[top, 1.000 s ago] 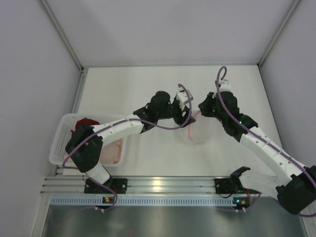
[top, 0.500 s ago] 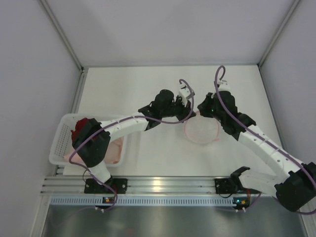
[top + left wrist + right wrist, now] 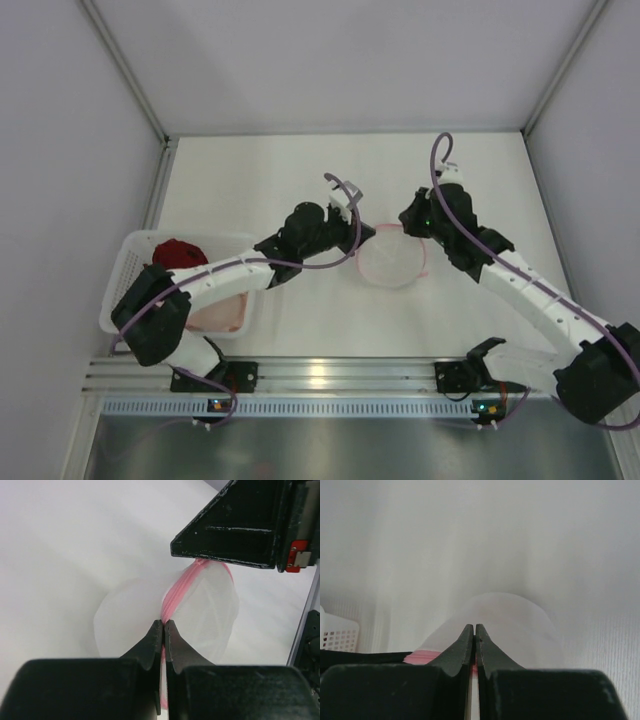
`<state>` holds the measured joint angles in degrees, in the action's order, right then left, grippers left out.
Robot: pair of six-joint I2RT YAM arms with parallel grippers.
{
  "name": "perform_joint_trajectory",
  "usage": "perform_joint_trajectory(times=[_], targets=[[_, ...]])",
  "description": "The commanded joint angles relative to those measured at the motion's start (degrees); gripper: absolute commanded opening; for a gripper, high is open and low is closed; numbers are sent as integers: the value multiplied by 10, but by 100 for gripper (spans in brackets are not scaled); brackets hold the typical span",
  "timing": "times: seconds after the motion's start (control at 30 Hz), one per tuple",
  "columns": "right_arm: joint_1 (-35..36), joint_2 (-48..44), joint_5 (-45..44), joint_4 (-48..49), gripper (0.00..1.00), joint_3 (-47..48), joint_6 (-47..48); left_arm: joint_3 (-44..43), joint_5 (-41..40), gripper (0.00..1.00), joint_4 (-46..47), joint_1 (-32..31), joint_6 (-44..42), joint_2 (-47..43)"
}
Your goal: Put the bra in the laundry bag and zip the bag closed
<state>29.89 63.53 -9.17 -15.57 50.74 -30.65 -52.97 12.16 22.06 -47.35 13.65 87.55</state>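
The laundry bag hangs from both grippers above the table, a round white mesh pouch with a pink zip rim. My left gripper is shut on that rim at the bag's left edge, with pink zip tape pinched between the jaws. At the bag's far right edge my right gripper is shut on the rim too. The mesh shows a faint pink tint, and I cannot tell whether the bra is inside. A pale pink garment lies in the basket.
A white perforated basket stands at the left near the table's front, with a dark red bra in its far end. White walls close in the table at the left, back and right. A metal rail runs along the front.
My left gripper has shut on the bag's zip rim and drawn left. The bag went from hanging bunched to hanging spread between the grippers. The right gripper stayed shut on the rim.
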Motion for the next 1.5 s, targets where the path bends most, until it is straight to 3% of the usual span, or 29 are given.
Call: perform_joint_trajectory(times=[0.0,0.3,0.5,0.7,0.73,0.8,0.97,1.07,1.2,1.47], targets=[[3,15,-11,35,0,31,-7,44,-85,0,74,3,41,-73],[3,5,7,68,0,-34,-45,167,-164,0,75,3,103,-212],[3,-2,57,145,0,-87,-42,204,-122,2,69,3,101,-242],[9,27,114,192,0,-46,1,149,-72,37,-48,3,54,-243],[10,32,123,192,0,-39,6,122,-83,54,-68,3,43,-244],[12,41,141,198,0,-16,24,95,-103,68,-126,3,15,-245],[13,62,167,204,0,18,51,5,-176,86,-186,13,-32,-223],[14,79,182,186,0,43,67,-43,-153,87,-218,23,-55,-181],[14,92,184,180,0,59,70,-80,-54,87,-218,26,-76,-120],[14,86,173,166,0,72,64,-105,-26,83,-201,27,-95,-55]])
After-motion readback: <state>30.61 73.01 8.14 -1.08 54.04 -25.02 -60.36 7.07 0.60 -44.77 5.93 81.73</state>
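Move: The laundry bag hangs by its pink zip strip, already pinched by both hands. The strip's end in the right fingers is some 7 cm to the left hand's right, about 1 cm farther out and at nearly its height. The bag's body lies about 5 cm right of the left hand, 6 cm back and 7 below; from the right hand it is some 2 cm left, 7 back and 8 below. The zip strip, still pinched in the left fingers, is drawn away from the right hand, about 8 cm left and slightly back. The left fingers then open wide and let go; the hand arcs up and forward, then sinks back right over the strip. The right hand keeps its pinch, dips, then carries its end some 7 cm left and up, turning roughly 20 degrees counter-clockwise. ##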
